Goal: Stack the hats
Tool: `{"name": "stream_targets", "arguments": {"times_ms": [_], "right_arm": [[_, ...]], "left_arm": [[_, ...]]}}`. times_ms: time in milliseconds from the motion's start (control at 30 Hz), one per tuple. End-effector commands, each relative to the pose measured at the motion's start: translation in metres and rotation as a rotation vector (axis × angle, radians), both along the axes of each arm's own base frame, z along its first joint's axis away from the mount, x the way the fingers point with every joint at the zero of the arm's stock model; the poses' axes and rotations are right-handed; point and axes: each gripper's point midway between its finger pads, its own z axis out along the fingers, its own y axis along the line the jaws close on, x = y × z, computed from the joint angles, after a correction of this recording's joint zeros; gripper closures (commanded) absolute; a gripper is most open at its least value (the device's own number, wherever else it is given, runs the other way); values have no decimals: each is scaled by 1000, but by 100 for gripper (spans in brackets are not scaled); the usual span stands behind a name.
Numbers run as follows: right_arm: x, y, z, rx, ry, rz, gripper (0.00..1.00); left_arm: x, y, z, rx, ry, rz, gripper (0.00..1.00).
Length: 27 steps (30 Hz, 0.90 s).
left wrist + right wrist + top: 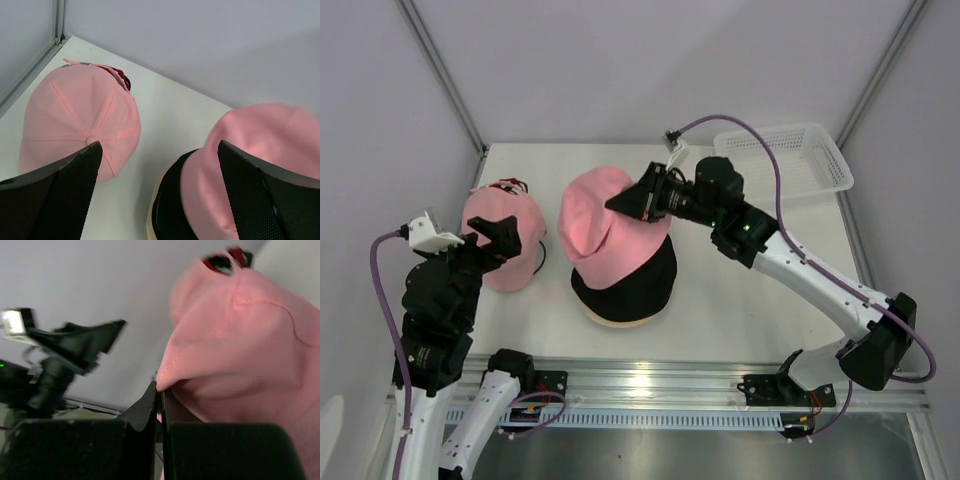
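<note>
A pink bucket hat (595,215) lies tilted over a black bucket hat (635,280), which sits on a tan hat (620,318) at the table's middle. My right gripper (625,203) is shut on the pink bucket hat's brim edge; the right wrist view shows the jaws (160,390) pinching the fabric (240,350). To the left lies a pink baseball cap (500,240) with a bit of red cap (508,185) showing behind it. My left gripper (510,238) hangs open over the pink cap's left side, holding nothing. In the left wrist view its jaws show in front of the cap (75,120) and the stack (260,140).
A white mesh basket (790,160) stands at the back right corner of the table. Frame posts rise at the back left and back right. The right arm stretches diagonally from the front right toward the stack.
</note>
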Motion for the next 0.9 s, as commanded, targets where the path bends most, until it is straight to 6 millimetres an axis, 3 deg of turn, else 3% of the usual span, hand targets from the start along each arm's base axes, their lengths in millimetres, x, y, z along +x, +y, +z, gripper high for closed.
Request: {"name": "stream_targets", "arguments": {"times_ms": [0,33,67,133,300,433,567,600,633,667,733,767,833,867], "right_arm": [[2,-6,-47,-87,13,-4,100],[-2,-7,-46,-64,4,15,100],[-6,-9,-61,-80,26,38,100],[-10,-14,-69,-104,23,37,100],[-3,-40,-110,-247,55,-90,100],[-3,-65,-115,-283,47,-182,100],[-8,-78,-91,-238,8,-207,98],[-11,-80,-86,-229,-2,-205,91],[-13,-80,-82,-227,-13,-197,61],[-13,-82,-82,-233,-14,-201,46],[-11,-87,-92,-268,6,-226,35],[-10,-91,-95,-278,19,-245,25],[-6,-108,-105,-296,51,-318,11],[-5,-114,-107,-283,77,-346,9]], "left_arm": [[-3,4,12,14,-39,9,0],[-2,1,7,12,-29,-1,0],[0,0,5,8,-23,-9,1],[5,-9,-2,4,-3,-53,0],[16,-38,-6,-11,19,-198,1],[19,-44,-8,-18,31,-230,1],[21,-49,-7,-24,25,-252,1],[21,-51,-7,-26,25,-261,1],[21,-52,-8,-29,30,-269,1],[23,-53,-9,-31,32,-269,1],[23,-60,-15,-40,48,-307,2],[24,-61,-19,-44,61,-310,2],[27,-62,-26,-57,80,-309,2],[28,-63,-28,-65,82,-310,2]]}}
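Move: The closed right hand holds the pink brimmed hat, whose middle hangs about 4 cm to the left and 8 cm below. The black hat on the stack lies almost straight underneath, roughly 20 cm down, 2 cm left and 2 cm back. The pink cap stands some 32 cm left, 12 cm ahead and 25 cm lower. From the open left hand, the black hat is about 29 cm right, 2 cm ahead and 15 cm below. Down fast by about 12 cm, the right hand lowers the held pink hat onto the black one, fingertips dipping some 15 degrees, then draws right about 9 cm with a small rise; late in that pull its fingers spread and let go of the fabric. The empty, open left hand eases about 6 cm right towards the stack, turning clockwise. ##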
